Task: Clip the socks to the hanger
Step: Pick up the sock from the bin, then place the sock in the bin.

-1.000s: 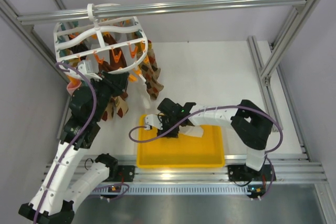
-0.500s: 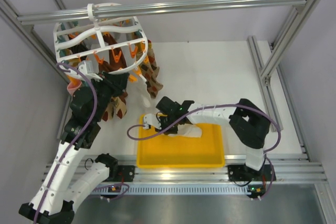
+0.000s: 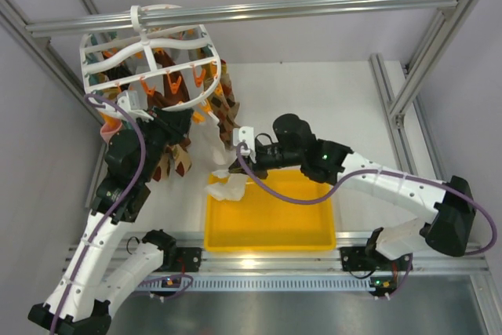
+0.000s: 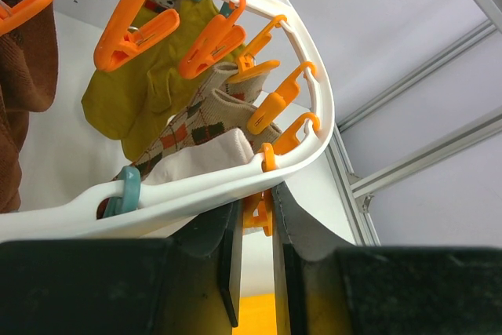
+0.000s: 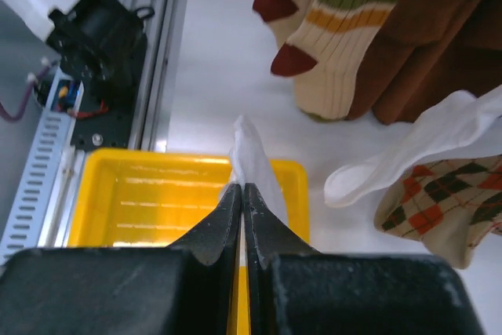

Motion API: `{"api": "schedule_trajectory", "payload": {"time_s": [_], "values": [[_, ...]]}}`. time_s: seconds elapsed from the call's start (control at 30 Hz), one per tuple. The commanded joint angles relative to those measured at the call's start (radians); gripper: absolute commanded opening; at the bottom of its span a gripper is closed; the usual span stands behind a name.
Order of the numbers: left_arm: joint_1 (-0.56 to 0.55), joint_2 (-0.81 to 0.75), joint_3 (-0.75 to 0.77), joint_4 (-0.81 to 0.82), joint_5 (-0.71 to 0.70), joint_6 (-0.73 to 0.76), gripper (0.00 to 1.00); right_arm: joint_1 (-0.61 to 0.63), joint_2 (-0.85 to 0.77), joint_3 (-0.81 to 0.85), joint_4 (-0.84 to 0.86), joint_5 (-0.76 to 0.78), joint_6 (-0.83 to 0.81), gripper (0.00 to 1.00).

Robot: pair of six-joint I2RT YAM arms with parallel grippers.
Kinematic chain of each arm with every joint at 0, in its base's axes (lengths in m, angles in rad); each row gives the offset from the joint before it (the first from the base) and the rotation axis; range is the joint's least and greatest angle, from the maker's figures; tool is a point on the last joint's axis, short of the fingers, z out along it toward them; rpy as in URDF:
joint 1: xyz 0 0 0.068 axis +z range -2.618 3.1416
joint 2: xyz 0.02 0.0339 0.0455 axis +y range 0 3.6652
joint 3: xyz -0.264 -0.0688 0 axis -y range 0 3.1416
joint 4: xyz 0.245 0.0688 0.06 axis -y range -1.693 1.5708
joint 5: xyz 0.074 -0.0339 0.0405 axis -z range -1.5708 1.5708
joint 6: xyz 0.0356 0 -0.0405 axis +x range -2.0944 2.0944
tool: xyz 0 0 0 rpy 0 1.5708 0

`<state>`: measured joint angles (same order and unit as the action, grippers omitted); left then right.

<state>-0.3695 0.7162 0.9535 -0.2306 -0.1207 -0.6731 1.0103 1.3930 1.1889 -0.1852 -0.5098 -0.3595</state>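
The white oval hanger [image 3: 149,56] hangs at the back left with orange and teal clips. One cream-white sock [image 3: 213,140] hangs from its near rim, seen in the left wrist view [image 4: 205,159] and right wrist view [image 5: 423,147]. My left gripper [image 3: 188,119] sits under the rim [image 4: 196,187], and in its own view the left gripper [image 4: 256,225] is shut on an orange clip [image 4: 260,213]. My right gripper [image 3: 235,166] is shut on the second white sock [image 3: 226,187], which dangles over the tray's left corner. In its wrist view the right gripper [image 5: 241,190] pinches that sock [image 5: 255,158].
A yellow tray [image 3: 271,233] lies at the near edge between the arm bases, also in the right wrist view [image 5: 157,194]. Brown, striped and argyle socks [image 3: 227,107] hang from the hanger. Aluminium frame posts [image 3: 400,92] stand on the right.
My right gripper has shut on the sock in the tray, lifted it out and swung it left toward the hanger. The left arm has stayed put on the clip.
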Motion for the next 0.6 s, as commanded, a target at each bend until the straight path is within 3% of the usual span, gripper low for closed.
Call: {"api": "schedule_trajectory", "payload": {"time_s": [0.0,0.13,0.27,0.37,0.57], "values": [[0.011,0.015,0.011,0.059,-0.062,0.013,0.0,-0.019,-0.071,-0.031,0.212,-0.032,0.158,0.0],[0.011,0.019,0.016,0.059,-0.062,0.014,0.0,-0.048,-0.1,-0.086,0.133,-0.044,0.12,0.0],[0.011,0.019,0.008,0.059,-0.06,0.012,0.0,-0.056,-0.095,-0.166,-0.112,-0.084,-0.063,0.0],[0.011,0.017,0.005,0.06,-0.06,0.009,0.0,-0.093,-0.054,-0.213,-0.198,-0.05,-0.12,0.0],[0.011,0.022,0.008,0.06,-0.059,0.01,0.0,-0.214,-0.026,-0.278,-0.197,0.023,-0.078,0.0]]}}
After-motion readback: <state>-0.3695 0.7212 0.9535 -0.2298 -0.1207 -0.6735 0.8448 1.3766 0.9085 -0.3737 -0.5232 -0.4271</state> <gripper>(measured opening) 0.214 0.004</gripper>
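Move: The right hand already pinches the white sock high over the yellow bin's left part. The bin's middle lies about 7 cm to its right, 1 cm ahead and some 24 cm below. The clipped white sock hangs about 8 cm ahead and 7 cm left, near hand height; the checkered sock is some 13 cm ahead and 3 cm left. From the left hand, the bin's middle is about 9 cm back, 19 cm right and 35 cm down. Up a little first, about 3 cm, then down and to the right: the right hand swings away from the clipped sock and sinks towards the bin's middle, ending some 14 cm lower and 10 cm farther right. The wrist tips the left-pointing fingers more steeply down, and they stay shut on the sock. The left hand holds still at the hanger's corner clip. ##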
